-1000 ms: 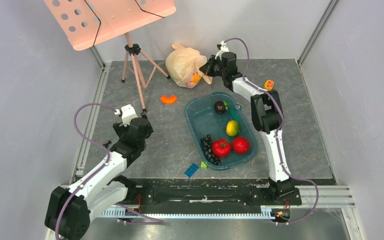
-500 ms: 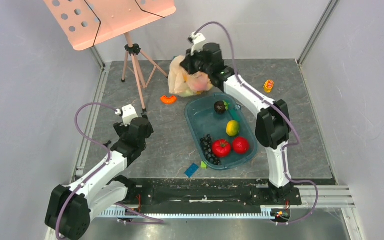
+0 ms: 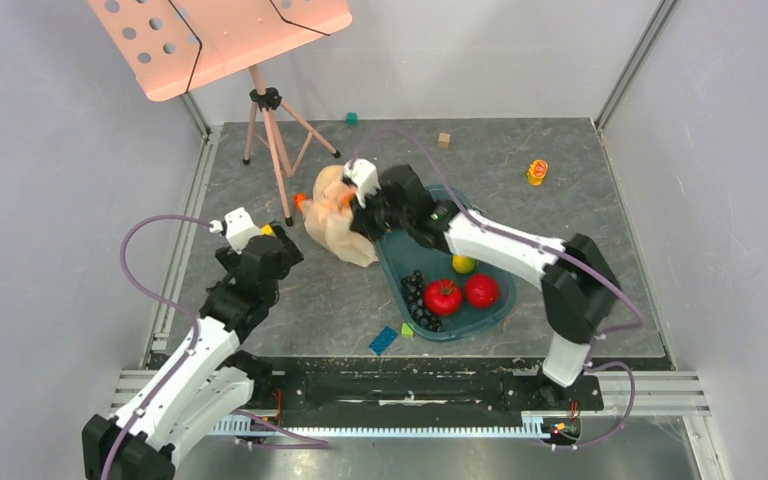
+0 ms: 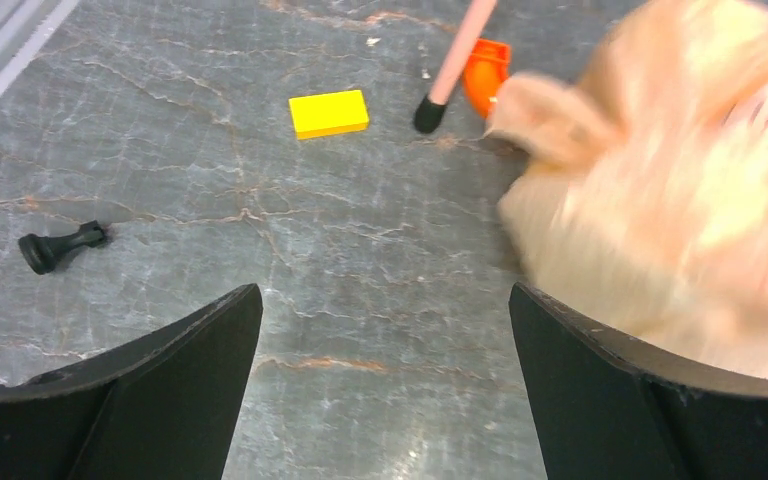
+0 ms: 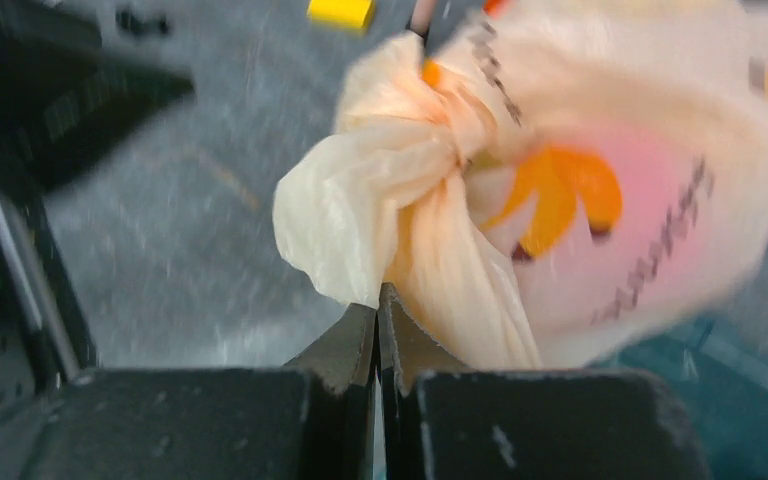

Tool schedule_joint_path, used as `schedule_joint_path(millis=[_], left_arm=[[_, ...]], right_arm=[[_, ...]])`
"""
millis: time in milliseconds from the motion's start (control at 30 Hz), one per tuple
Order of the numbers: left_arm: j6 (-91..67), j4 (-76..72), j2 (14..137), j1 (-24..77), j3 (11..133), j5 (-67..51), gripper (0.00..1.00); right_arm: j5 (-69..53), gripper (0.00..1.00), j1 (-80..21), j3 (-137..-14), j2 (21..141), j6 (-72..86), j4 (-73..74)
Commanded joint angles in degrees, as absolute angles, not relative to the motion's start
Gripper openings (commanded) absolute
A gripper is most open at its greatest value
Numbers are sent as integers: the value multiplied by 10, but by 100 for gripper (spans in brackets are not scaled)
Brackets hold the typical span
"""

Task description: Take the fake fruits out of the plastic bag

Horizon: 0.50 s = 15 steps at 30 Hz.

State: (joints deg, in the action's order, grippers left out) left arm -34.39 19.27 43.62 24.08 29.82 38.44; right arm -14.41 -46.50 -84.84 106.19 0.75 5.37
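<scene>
The plastic bag (image 3: 332, 232), cream-beige with knotted handles, lies left of the teal tray (image 3: 457, 333). My right gripper (image 3: 354, 220) is shut on a fold of the plastic bag (image 5: 560, 180) just below the knot, fingers pressed together (image 5: 378, 300). Inside the bag, yellow-orange bananas with dark tips and a pink patch show. A lemon (image 3: 465, 264) and two red fruits (image 3: 443, 296) lie in the tray. My left gripper (image 3: 280, 243) stands open and empty low over the table (image 4: 383, 292), with the bag (image 4: 680, 200) just to its right.
A black grape bunch (image 3: 417, 298) shares the tray. The music stand's tripod (image 3: 270, 130) stands behind the bag, one foot (image 4: 428, 112) beside an orange piece (image 4: 485, 75) and a yellow block (image 4: 328, 112). Small blocks (image 3: 383, 340) and a yellow toy (image 3: 537, 171) are scattered about.
My right arm has swung the bag from the back of the table forward and left, to beside the tray. The left gripper has hardly moved, still open.
</scene>
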Motion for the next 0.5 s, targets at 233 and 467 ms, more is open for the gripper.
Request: schedule_joint_path(millis=[233, 467], left_arm=[[-384, 268, 421, 238, 395, 212, 100], [-384, 273, 441, 242, 375, 47, 98]], right_arm=[[-20, 0, -525, -438, 778, -22, -25], [-4, 33, -533, -318, 656, 7, -63]])
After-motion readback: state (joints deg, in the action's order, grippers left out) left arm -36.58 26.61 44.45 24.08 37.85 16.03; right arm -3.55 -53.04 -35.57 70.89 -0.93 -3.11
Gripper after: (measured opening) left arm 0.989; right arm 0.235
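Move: The right gripper holds the bag by one end, with the bag's middle about 3 cm ahead, 5 cm left and 5 cm below. The bare table spot it is taken to lies some 15 cm back, 1 cm left and 16 cm down. The black grapes lie about 18 cm back and 15 cm right, and the tub's middle 9 cm back and 20 cm right, both some 15 cm down. From the open left gripper, the bag is about 18 cm right, 6 cm ahead and slightly lower. Still pinching the bag's end, the right hand hauls the bag back and to the right, about 19 cm level and 8 cm down, until it is over the grapes. It slows there and its fingers start to open, letting go. The wide-open left hand rises about 4 cm, then sinks 2 while swinging 7 cm right, turning clockwise nearly 20 degrees, to come over the bag's near-left part. ##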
